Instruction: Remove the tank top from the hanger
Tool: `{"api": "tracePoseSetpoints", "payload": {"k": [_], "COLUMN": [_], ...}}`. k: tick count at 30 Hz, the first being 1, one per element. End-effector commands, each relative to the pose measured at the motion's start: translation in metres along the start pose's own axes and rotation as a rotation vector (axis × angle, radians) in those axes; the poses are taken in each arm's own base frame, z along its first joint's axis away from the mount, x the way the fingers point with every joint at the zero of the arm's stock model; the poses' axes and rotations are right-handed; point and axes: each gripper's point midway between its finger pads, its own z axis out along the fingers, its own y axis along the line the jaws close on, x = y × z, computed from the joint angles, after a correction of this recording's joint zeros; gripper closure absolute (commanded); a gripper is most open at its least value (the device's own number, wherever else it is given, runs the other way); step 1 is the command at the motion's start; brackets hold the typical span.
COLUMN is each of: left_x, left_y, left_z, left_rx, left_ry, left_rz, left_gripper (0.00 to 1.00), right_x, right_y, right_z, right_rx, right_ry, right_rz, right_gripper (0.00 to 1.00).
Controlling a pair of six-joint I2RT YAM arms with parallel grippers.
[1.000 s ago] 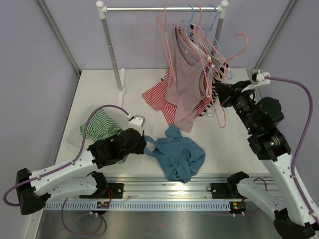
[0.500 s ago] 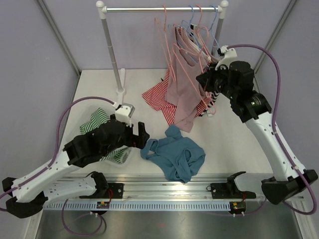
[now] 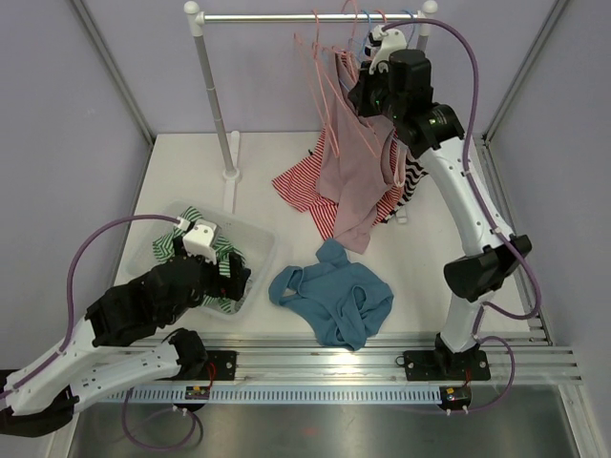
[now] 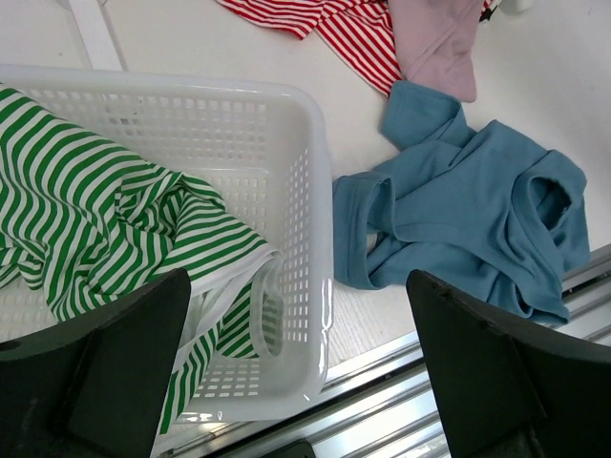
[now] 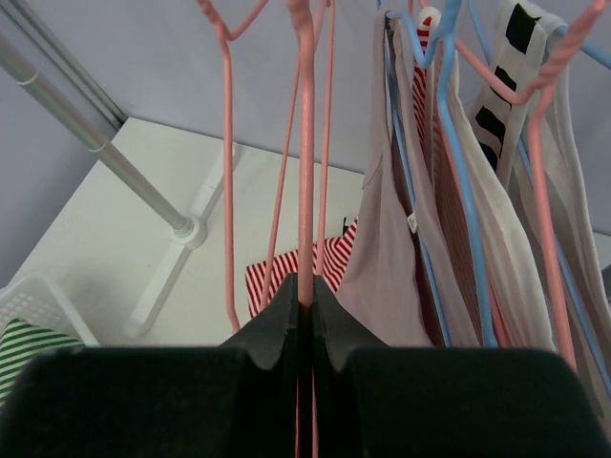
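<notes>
A blue tank top (image 3: 334, 301) lies crumpled on the table, off any hanger; the left wrist view shows it (image 4: 458, 219) to the right of the basket. My left gripper (image 3: 239, 277) hovers open over the basket's near right corner, its fingers (image 4: 95, 363) wide apart and empty. My right gripper (image 3: 368, 91) is raised to the rail (image 3: 286, 17) and is shut on the thin wire of a bare pink hanger (image 5: 305, 143). The right gripper (image 5: 305, 291) pinches that wire between closed jaws.
A white basket (image 3: 258, 243) holds a green-striped shirt (image 4: 95, 210). A mauve tank top (image 3: 348, 172) and other garments hang on pink and blue hangers (image 5: 458, 191) at the rail's right end. A red-striped garment (image 3: 305, 186) lies under them. The rack's post (image 3: 215, 95) stands back left.
My left gripper let go of the blue tank top, opened wide and drew back left over the basket. My right arm swung left toward the rail with the pink hanger.
</notes>
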Motion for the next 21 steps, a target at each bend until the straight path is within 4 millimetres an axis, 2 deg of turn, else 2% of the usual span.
{"api": "tracePoseSetpoints", "payload": {"k": [1, 2, 3, 4, 5, 6, 7, 9, 10, 15, 21], "left_x": [-0.013, -0.014, -0.012, -0.011, -0.010, -0.010, -0.008, -0.008, -0.007, -0.007, -0.008], "left_y": [0.001, 0.001, 0.000, -0.001, -0.002, -0.004, -0.005, -0.005, -0.007, -0.008, -0.008], "left_z": [0.002, 0.002, 0.003, 0.004, 0.005, 0.006, 0.008, 0.009, 0.010, 0.010, 0.010], "left_rx": [-0.013, -0.010, -0.008, -0.003, 0.001, 0.004, 0.003, 0.003, 0.006, 0.016, 0.014], "left_ry": [-0.065, -0.068, -0.063, -0.058, -0.055, -0.051, -0.041, -0.036, -0.033, -0.032, -0.035], "left_rz": [-0.004, -0.005, -0.002, 0.002, 0.005, 0.008, 0.016, 0.023, 0.024, 0.025, 0.024], "left_gripper": [0.01, 0.01, 0.01, 0.01, 0.01, 0.01, 0.01, 0.01, 0.01, 0.01, 0.01], "right_x": [-0.018, -0.019, -0.028, -0.016, -0.015, -0.022, -0.010, -0.008, 0.000, 0.012, 0.013], "right_y": [0.001, 0.000, 0.007, 0.007, 0.011, 0.016, 0.026, 0.038, 0.046, 0.069, 0.088], "right_z": [0.012, 0.017, 0.016, 0.032, 0.036, 0.035, 0.047, 0.051, 0.057, 0.066, 0.072], "right_rx": [0.031, 0.039, 0.032, 0.033, 0.029, 0.022, 0.005, -0.002, -0.012, -0.052, -0.077], "right_ry": [-0.037, -0.038, -0.056, -0.031, -0.028, -0.047, -0.022, -0.026, -0.013, -0.011, -0.023], "right_rz": [-0.048, -0.052, -0.062, -0.068, -0.082, -0.089, -0.098, -0.114, -0.124, -0.111, -0.100], "right_gripper": [1.00, 1.00, 1.00, 1.00, 1.00, 1.00, 1.00, 1.00, 1.00, 1.00, 1.00]}}
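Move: The bare stretch of rack rod the held pink hanger is being taken to lies about 12 cm left of the right hand, 6 cm farther out and 16 cm higher. The empty hanger already on the rod has its middle some 8 cm left, 3 cm ahead and 5 cm above; the pink tank top hangs about 8 cm ahead, 1 cm left and 12 cm below. From the left hand, that stretch is roughly 37 cm ahead, 15 cm right and 33 cm up. The empty pink hanger, still pinched in the right fingers with its hook up at the rod, goes about 4 cm forward over it, then is carried some 10 cm left along the rod, towards the bare stretch, sinking about 3 cm and easing back a little. The wrist swings slightly counter-clockwise; the fingers stay shut on the wire. ##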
